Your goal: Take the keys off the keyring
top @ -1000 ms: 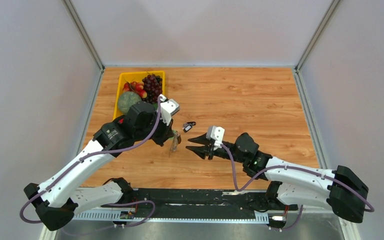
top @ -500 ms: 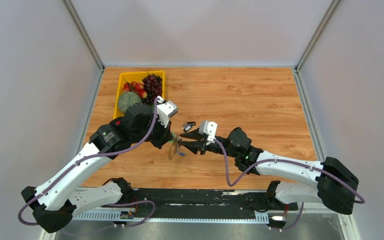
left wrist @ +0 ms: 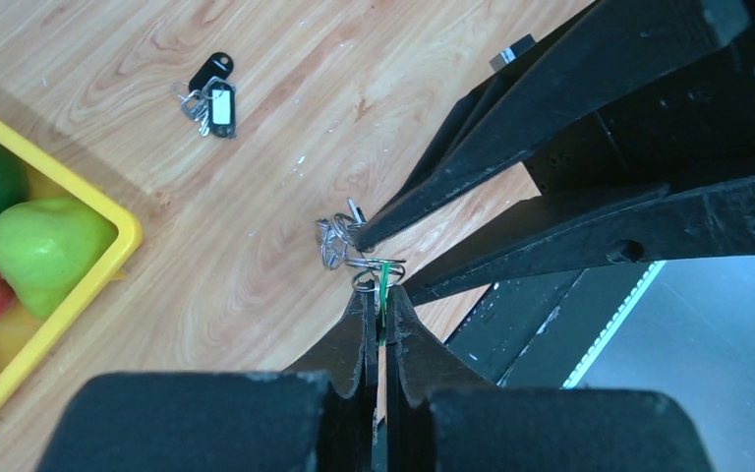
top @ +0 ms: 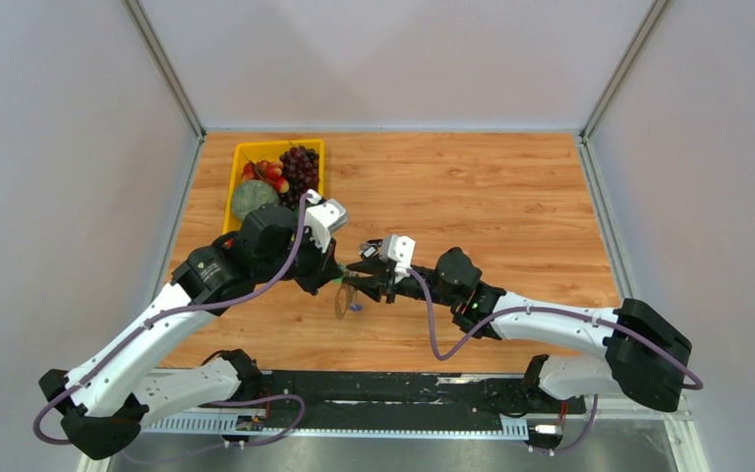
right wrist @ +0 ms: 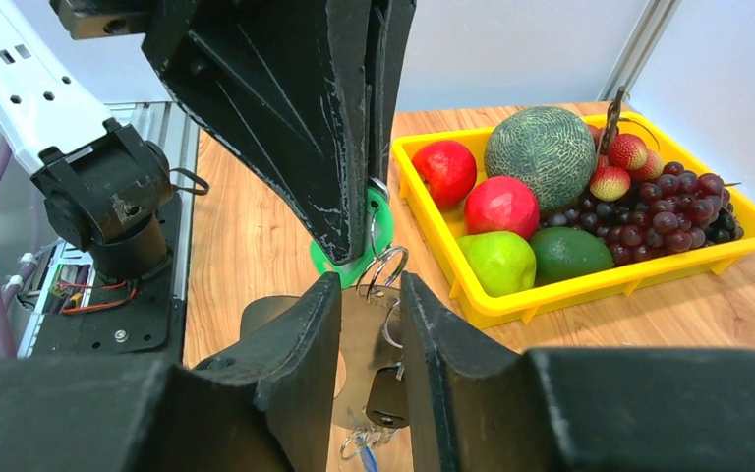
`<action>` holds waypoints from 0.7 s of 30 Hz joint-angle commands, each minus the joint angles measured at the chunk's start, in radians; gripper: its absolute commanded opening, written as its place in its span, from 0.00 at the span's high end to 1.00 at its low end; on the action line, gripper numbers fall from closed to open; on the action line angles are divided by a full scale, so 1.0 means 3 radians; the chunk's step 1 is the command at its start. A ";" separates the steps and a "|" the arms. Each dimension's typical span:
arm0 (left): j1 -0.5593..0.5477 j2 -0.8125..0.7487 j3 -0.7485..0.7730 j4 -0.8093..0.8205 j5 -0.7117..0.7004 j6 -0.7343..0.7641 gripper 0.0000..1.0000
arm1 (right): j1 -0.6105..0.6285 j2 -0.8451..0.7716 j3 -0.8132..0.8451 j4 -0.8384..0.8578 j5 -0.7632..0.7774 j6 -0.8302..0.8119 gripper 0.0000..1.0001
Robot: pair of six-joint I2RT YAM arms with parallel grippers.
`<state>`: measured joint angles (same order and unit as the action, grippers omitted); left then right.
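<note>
My left gripper (left wrist: 380, 293) is shut on a thin green tag (left wrist: 384, 278) and holds the bunch in the air above the table. Wire rings (left wrist: 339, 239) hang off the tag. In the right wrist view the green tag (right wrist: 354, 258) carries a wire ring (right wrist: 385, 267). Below it hang the silvery flat keyring (right wrist: 362, 339), a dark key (right wrist: 385, 393) and a blue tag (right wrist: 364, 458). My right gripper (right wrist: 369, 280) is open, one finger on each side of the keyring just under the left fingertips. From above, the pale keyring (top: 341, 301) dangles between both grippers.
A second set of keys with black tags (top: 372, 246) lies on the wooden table just behind the grippers. A yellow tray (top: 239, 149) of fruit stands at the back left, close to the left arm. The arms' black base rail (top: 393, 393) runs along the near edge.
My right gripper has moved left, up to the hanging bunch, and now straddles the keyring. The left gripper, still shut on the green tag, has barely moved.
</note>
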<state>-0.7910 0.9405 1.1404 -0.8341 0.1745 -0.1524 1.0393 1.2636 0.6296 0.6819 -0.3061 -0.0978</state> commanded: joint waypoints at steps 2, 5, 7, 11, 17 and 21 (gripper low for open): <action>-0.0020 -0.0074 0.0206 0.0092 0.0054 -0.0068 1.00 | 0.0011 0.0031 0.0131 0.0160 -0.0008 0.0059 0.81; -0.0022 -0.0068 0.0226 0.0060 0.0073 -0.0074 1.00 | 0.0009 0.0008 0.0122 0.0187 0.0002 0.0060 0.88; -0.0022 -0.0059 0.0225 0.0049 0.0084 -0.0071 1.00 | 0.0011 -0.0013 0.0118 0.0182 0.0009 0.0060 0.87; -0.0022 -0.0053 0.0216 0.0046 0.0105 -0.0079 1.00 | 0.0009 -0.0034 0.0118 0.0171 -0.0019 0.0055 0.81; -0.0024 -0.0057 0.0198 0.0051 0.0121 -0.0081 1.00 | 0.0009 -0.0024 0.0148 0.0182 -0.0043 0.0055 0.79; -0.0025 -0.0058 0.0182 0.0052 0.0116 -0.0080 1.00 | 0.0008 -0.0038 0.0145 0.0196 -0.0046 0.0051 0.98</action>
<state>-0.7921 0.9375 1.1603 -0.8486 0.1818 -0.1547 1.0393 1.2701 0.6296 0.6918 -0.3077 -0.0971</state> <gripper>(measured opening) 0.028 0.104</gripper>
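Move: The right hand's open fingertips are already at the keyring. The wire ring at the green tab is about 1 cm farther left and 1 cm above its hand point, level with it in reach; the tab itself, in the left fingers, is some 2 cm left, 1 cm ahead and 1 cm up. The pear is roughly 14 cm ahead, 12 cm left and 17 cm down. From the left hand, the ring is about 1 cm right and 1 cm lower. Staying in place without turning, the right hand shuts its fingers from about a third open onto the ring just beside the left fingertips, eases them slightly apart, then closes again to pinch it. Meanwhile the left hand keeps its grip on the green tab, rises only about 0.5 cm early on and then holds still. ##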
